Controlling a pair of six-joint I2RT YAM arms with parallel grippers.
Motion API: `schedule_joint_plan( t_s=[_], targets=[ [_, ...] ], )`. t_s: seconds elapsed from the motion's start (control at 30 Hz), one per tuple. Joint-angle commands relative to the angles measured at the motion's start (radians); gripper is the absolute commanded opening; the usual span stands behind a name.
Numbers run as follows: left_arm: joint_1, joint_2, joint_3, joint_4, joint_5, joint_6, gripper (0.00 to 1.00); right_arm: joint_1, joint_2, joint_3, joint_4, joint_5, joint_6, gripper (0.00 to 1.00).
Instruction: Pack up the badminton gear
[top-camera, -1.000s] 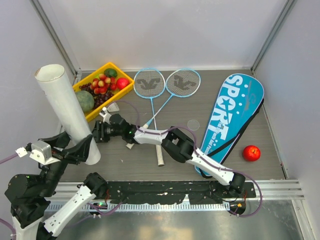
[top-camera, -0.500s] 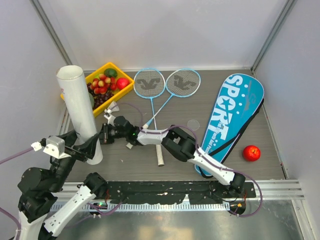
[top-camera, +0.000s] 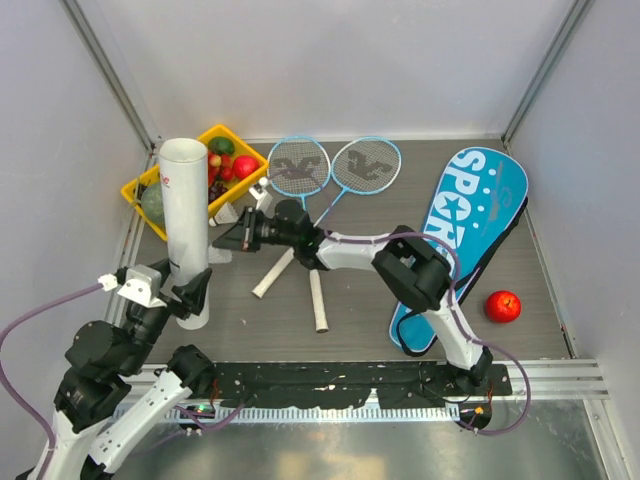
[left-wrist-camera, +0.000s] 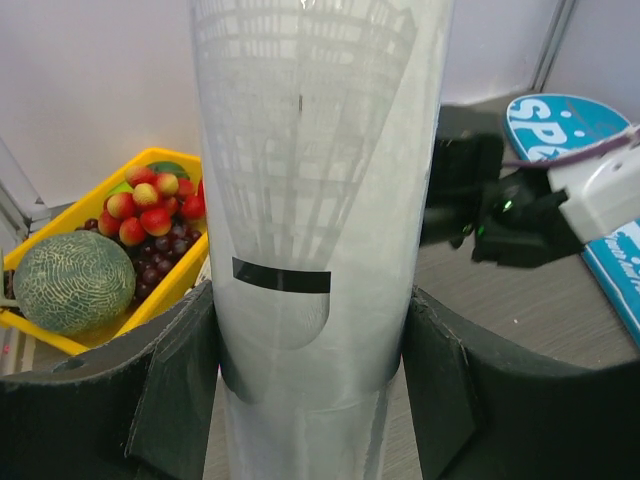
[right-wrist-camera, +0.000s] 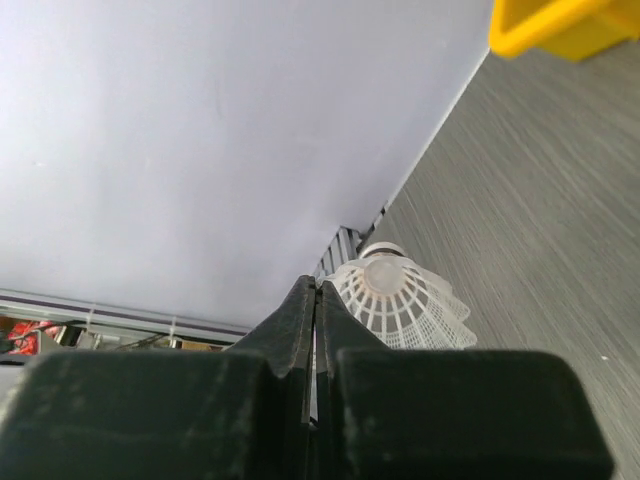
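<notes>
My left gripper (top-camera: 188, 300) (left-wrist-camera: 310, 340) is shut on the long white tube (top-camera: 185, 215) (left-wrist-camera: 320, 180) well above its base and holds it upright, open end up. To its right, my right gripper (top-camera: 226, 246) (right-wrist-camera: 317, 290) is shut on the skirt edge of a white shuttlecock (right-wrist-camera: 400, 298), beside the tube. A second shuttlecock (top-camera: 229, 215) lies by the tray's corner. Two light-blue rackets (top-camera: 298, 166) (top-camera: 366, 165) lie crossed mid-table, partly under my right arm. The blue SPORT bag (top-camera: 462, 225) lies flat on the right.
The yellow fruit tray (top-camera: 135, 190) (left-wrist-camera: 90, 345) stands at the back left, right behind the tube. A red apple (top-camera: 503, 306) sits near the right wall. Walls close in the table on three sides.
The left arm has swung the tube from a tilt to upright and moved it right. The right gripper has shut on the shuttlecock and moved back, away from the tube's base.
</notes>
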Motion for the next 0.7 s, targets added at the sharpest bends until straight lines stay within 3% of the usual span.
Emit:
schedule_joint_plan(
  t_s=[0.0, 0.17, 0.3, 0.67],
  targets=[
    [0.003, -0.003, -0.021, 0.065, -0.007, 0.036, 0.20, -0.050, -0.158, -0.121, 0.082, -0.001, -0.029, 0.05],
    [0.003, 0.003, -0.061, 0.038, 0.037, 0.077, 0.21, -0.131, -0.344, -0.302, 0.030, 0.022, -0.076, 0.05],
    [0.003, 0.021, -0.110, 0.007, 0.218, 0.199, 0.20, -0.207, -0.519, -0.443, -0.103, 0.061, -0.153, 0.05],
    [0.003, 0.124, -0.169, -0.031, 0.380, 0.362, 0.18, -0.323, -0.923, -0.476, -0.629, 0.162, -0.500, 0.05]
  ],
)
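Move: The right hand keeps a shuttlecock pinched; the tube's mouth it is bound for is about 37 cm above it, nearly straight overhead. On the table some 13 cm lower, a loose shuttlecock is roughly 15 cm ahead and 3 cm left, and a racket grip about 11 cm right and 1 cm back. From the left hand, which holds the nearly upright tube, the pinched shuttlecock is some 12 cm ahead, 3 cm right and 17 cm below. Rightward in a long sweep of about 22 cm, the right hand carries the still-pinched shuttlecock past over the racket grip, rising on the way, slightly forward and turning clockwise. Meanwhile the left hand sinks about 10 cm and drifts right, keeping its grip and rolling to lean the tube over to the right, so that mouth and shuttlecock draw together. ##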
